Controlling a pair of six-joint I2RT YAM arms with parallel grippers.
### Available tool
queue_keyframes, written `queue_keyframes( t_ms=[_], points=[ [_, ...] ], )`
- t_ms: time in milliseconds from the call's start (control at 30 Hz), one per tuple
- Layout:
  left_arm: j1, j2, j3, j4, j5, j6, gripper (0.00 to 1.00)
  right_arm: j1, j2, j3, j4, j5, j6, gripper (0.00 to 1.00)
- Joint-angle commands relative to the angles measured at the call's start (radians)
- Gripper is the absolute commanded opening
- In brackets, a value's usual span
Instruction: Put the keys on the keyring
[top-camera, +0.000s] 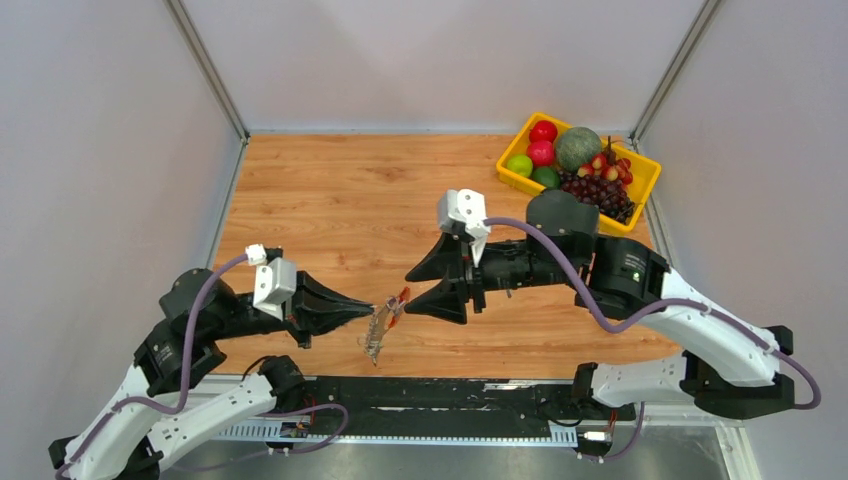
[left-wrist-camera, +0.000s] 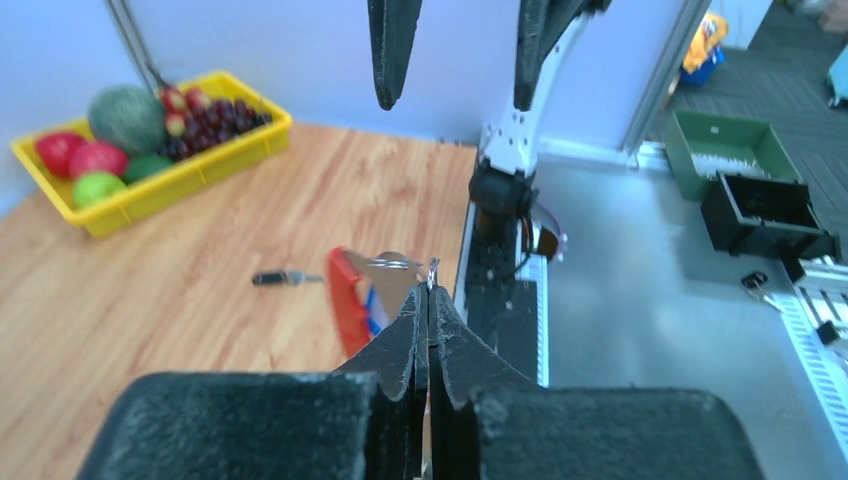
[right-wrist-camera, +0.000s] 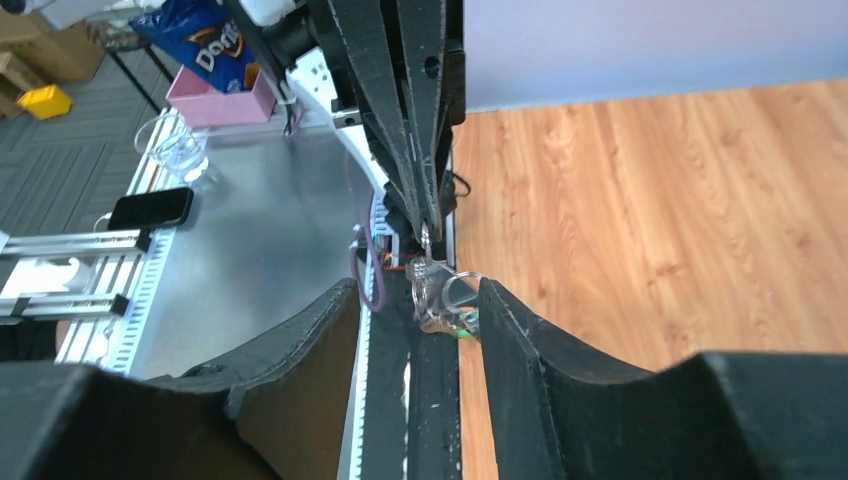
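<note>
My left gripper (top-camera: 371, 303) is shut on the thin metal loop (left-wrist-camera: 432, 268) of the keyring (top-camera: 378, 333), which hangs from its tips high above the table. The keyring's red curved part (left-wrist-camera: 344, 296) juts toward my right gripper (top-camera: 408, 291). That gripper is open, with its fingertips on either side of the red part. In the right wrist view a wire ring with a small bunch and a green key head (right-wrist-camera: 462, 322) hangs between the open fingers (right-wrist-camera: 505, 335). A black-headed key (left-wrist-camera: 284, 277) lies loose on the wood.
A yellow tray (top-camera: 519, 184) of fruit stands at the table's back right. The black base rail (top-camera: 440, 392) runs along the near edge below the keyring. White walls close in the left, back and right sides.
</note>
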Motion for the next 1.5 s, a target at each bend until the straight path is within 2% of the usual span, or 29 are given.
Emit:
queue_keyframes(
  t_ms=[0,167,300,633,800,1067,1467],
  points=[
    [-0.002,-0.073,-0.065,0.301,-0.005,-0.063,0.0,0.002,-0.052,-0.059,0.133,0.065,-0.018,0.51],
    [-0.002,-0.151,-0.199,0.567,-0.043,-0.131,0.0,0.01,-0.08,-0.112,0.231,0.027,-0.11,0.5],
    [-0.002,-0.198,-0.276,0.705,-0.086,-0.18,0.0,0.036,-0.073,-0.128,0.267,0.018,-0.154,0.47],
    [-0.002,-0.227,-0.386,0.895,-0.154,-0.28,0.0,0.102,-0.037,-0.118,0.321,0.072,-0.232,0.41],
    [-0.001,-0.221,-0.452,1.026,-0.164,-0.35,0.0,0.115,-0.006,-0.1,0.337,0.11,-0.263,0.35],
    [-0.001,-0.231,-0.494,1.11,-0.17,-0.389,0.0,0.126,0.011,-0.086,0.357,0.124,-0.287,0.28],
    [-0.002,-0.227,-0.498,1.14,-0.152,-0.407,0.0,0.127,0.02,-0.079,0.374,0.133,-0.289,0.28]
  ],
)
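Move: The keyring is already pinched in the shut left fingertips, with the keys and plate dangling from it. From the open right hand it lies about 5 cm to the left, level fore and aft, and some 4 cm lower. The red-edged plate hangs roughly 3 cm left of the right hand, 1 cm ahead and 7 cm below. A loose black-headed key is on the table, about 20 cm ahead, 18 cm right and 40 cm below that hand. The keyring goes up about 6 to 7 cm in the left hand's unchanged pinch, drifting some 2 cm left while the left fingers tip upward by about 40 degrees. After a short shift up and right, the right hand follows leftward about 4 cm towards the ring, rolling some 20 degrees, its fingers coming nearly level and closing to a narrower gap; no touch can be made out. ##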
